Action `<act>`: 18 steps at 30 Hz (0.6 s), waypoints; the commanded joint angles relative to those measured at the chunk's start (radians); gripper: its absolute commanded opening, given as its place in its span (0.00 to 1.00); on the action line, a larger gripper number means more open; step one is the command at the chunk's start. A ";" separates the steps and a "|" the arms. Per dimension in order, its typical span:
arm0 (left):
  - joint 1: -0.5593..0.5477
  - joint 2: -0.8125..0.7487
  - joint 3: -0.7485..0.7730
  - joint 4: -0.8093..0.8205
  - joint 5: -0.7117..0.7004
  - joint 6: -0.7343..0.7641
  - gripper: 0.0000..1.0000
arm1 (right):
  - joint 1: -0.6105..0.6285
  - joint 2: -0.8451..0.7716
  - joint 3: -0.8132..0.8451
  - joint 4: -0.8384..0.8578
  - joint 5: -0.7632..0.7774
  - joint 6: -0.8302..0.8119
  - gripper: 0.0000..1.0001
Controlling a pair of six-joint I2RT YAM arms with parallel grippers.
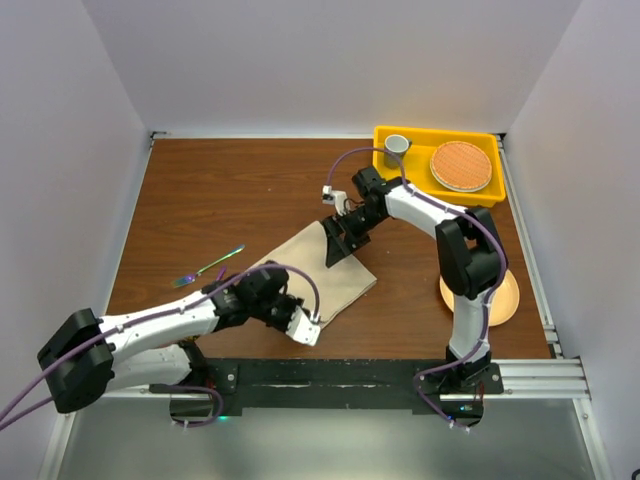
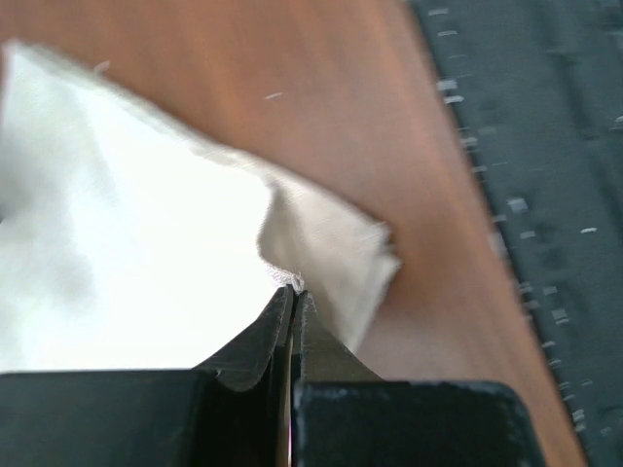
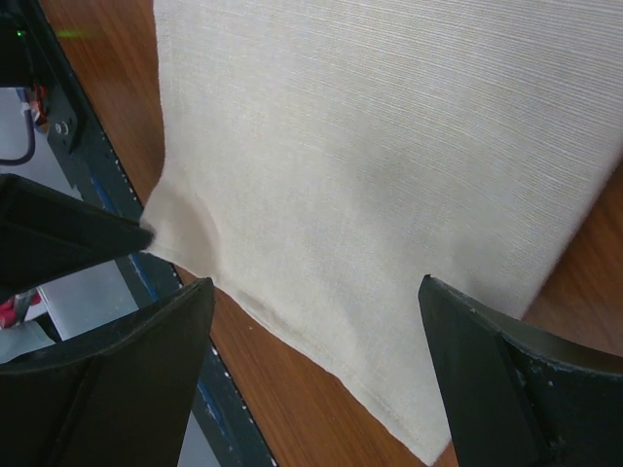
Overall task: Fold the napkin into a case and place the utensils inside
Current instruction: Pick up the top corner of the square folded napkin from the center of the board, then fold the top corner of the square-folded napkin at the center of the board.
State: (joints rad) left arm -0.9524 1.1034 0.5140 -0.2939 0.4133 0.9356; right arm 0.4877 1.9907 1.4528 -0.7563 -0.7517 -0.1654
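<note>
The beige napkin (image 1: 322, 272) lies flat and slantwise mid-table. My left gripper (image 2: 294, 290) is shut on the napkin's (image 2: 117, 233) near edge, and a fold of cloth rises at the fingertips. In the top view that gripper (image 1: 275, 298) sits at the napkin's near-left side. My right gripper (image 3: 316, 292) hangs open over the napkin (image 3: 389, 165), its fingers astride the edge and holding nothing; in the top view it (image 1: 338, 247) is at the cloth's far corner. The utensils (image 1: 208, 266) show as a slim iridescent streak left of the napkin. I cannot tell fork from spoon.
A yellow tray (image 1: 480, 190) at the back right holds a small cup (image 1: 396, 145) and a round orange woven disc (image 1: 460, 166). A peach plate (image 1: 505, 300) lies partly under the right arm. The black rail (image 2: 545, 146) runs along the table's near edge.
</note>
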 commanded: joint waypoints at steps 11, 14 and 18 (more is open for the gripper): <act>0.303 0.404 0.462 0.107 0.113 -0.056 0.00 | -0.225 -0.081 0.055 -0.034 -0.055 -0.049 0.94; 0.368 0.536 0.585 0.102 0.140 -0.108 0.00 | -0.230 -0.092 0.035 -0.006 -0.077 -0.014 0.94; 0.425 0.634 0.650 0.122 0.148 -0.126 0.00 | -0.230 -0.102 -0.005 0.046 -0.089 0.027 0.93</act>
State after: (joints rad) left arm -0.5697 1.6924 1.0878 -0.2157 0.5091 0.8532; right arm 0.2516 1.9446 1.4643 -0.7551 -0.7929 -0.1711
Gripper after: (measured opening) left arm 0.018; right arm 0.938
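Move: The left hand already pinches the napkin's top-layer near corner. The napkin's far corner, where that layer is being taken, lies about 24 cm ahead of this hand, 4 cm to its right and 4 cm lower. Also counted from the left hand, the bottom layer's near corner is some 4 cm back and 1 cm right, the right corner 10 cm ahead and 17 right, the left corner 12 ahead and 13 left. From the right hand, the far corner is about 6 cm ahead, 4 left and 5 below. Forward across the napkin the left hand carries the pinched top-layer corner about 20 cm towards the far corner, rising some 4 cm early, then running nearly level, easing slightly right and turning about 20 degrees counter-clockwise with its fingers still shut. The right hand, empty and wide open, clears out of its way, going right and forward about 9 cm and then lifting a little. ##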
